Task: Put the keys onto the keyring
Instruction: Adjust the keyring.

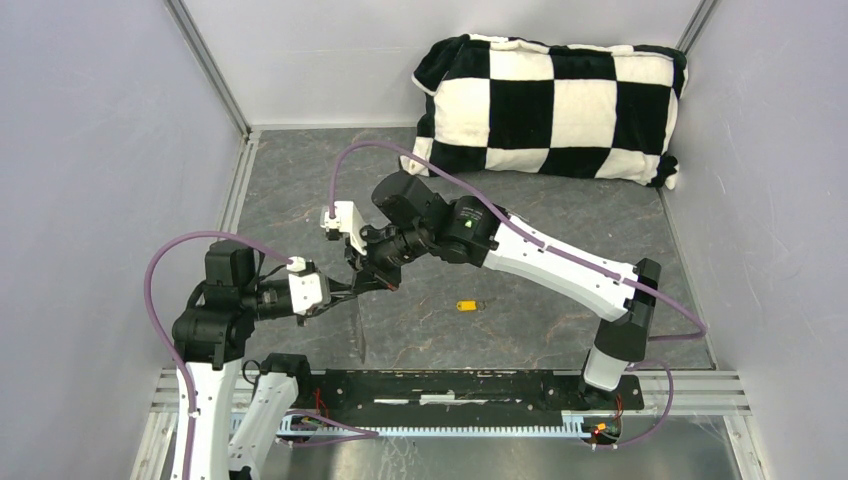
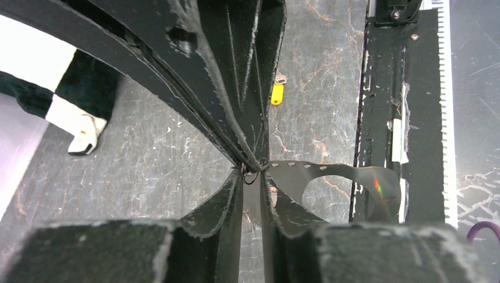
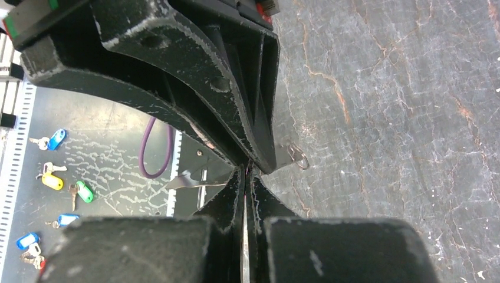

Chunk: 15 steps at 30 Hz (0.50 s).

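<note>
My two grippers meet tip to tip above the left middle of the table. My right gripper is shut on the keyring, a thin silvery strip that hangs toward the rail. My left gripper has its jaws a narrow gap apart, with a small wire ring at their tips. Whatever that ring hangs on is hidden. The yellow key lies alone on the table to the right. The green key does not show on the table.
A black-and-white checkered pillow lies at the back right. The black base rail runs along the near edge. Several spare tagged keys lie on the metal surface beyond the rail. Grey walls close in both sides.
</note>
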Each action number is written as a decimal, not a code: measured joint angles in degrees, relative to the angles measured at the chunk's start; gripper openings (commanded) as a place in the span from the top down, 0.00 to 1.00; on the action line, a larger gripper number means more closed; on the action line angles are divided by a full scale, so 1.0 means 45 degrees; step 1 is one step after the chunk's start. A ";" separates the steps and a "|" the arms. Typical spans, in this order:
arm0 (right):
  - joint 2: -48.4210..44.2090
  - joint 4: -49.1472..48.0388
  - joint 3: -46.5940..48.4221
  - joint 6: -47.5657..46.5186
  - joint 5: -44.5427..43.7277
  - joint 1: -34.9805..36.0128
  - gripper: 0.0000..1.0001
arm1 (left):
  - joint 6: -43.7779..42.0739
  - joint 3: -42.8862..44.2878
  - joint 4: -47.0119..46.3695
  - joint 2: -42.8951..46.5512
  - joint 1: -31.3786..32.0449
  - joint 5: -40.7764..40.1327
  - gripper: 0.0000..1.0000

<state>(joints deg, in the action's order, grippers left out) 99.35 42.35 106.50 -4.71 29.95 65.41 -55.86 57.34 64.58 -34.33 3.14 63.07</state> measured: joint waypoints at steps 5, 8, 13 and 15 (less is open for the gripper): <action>0.0223 0.0418 0.0301 -0.0282 0.0000 0.0165 1.00 | 0.0107 -0.0063 0.0019 0.0053 -0.0010 -0.0029 0.98; 0.0223 0.0529 0.0306 -0.0427 0.0005 0.0233 1.00 | 0.0078 -0.0073 0.0170 0.0063 -0.0010 0.0005 0.98; 0.0214 0.0549 0.0282 -0.0597 0.0063 0.0277 0.98 | -0.0146 -0.0073 0.0413 0.0063 -0.0010 0.0073 0.98; 0.0087 0.0301 -0.0015 -0.0602 0.0214 0.0267 0.95 | -0.0335 -0.0068 0.0593 0.0058 -0.0010 0.0146 0.98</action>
<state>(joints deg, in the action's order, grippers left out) 99.74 43.70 106.43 -7.42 30.92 66.61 -57.36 57.04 67.24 -34.06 3.09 63.72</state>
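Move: The small ring on the grey metal plate sits almost between my left fingertips, about 1 cm to the right and about level. From my right hand, already shut at the plate, it is about 1 cm left and 1 cm below. From my left hand, the plate's middle lies some 6 cm back, 2 cm right and 3 cm below, while the yellow-tagged key is on the table about 4 cm ahead, 22 cm right and 25 cm down. I shut my left fingers from about a quarter open to almost closed, pinching the small ring right against my right fingertips. As they close, I ease the left hand back and down by just under 1 cm. My right hand stays shut on the plate and goes about 1 cm back and slightly down with it, turning a few degrees counter-clockwise. ##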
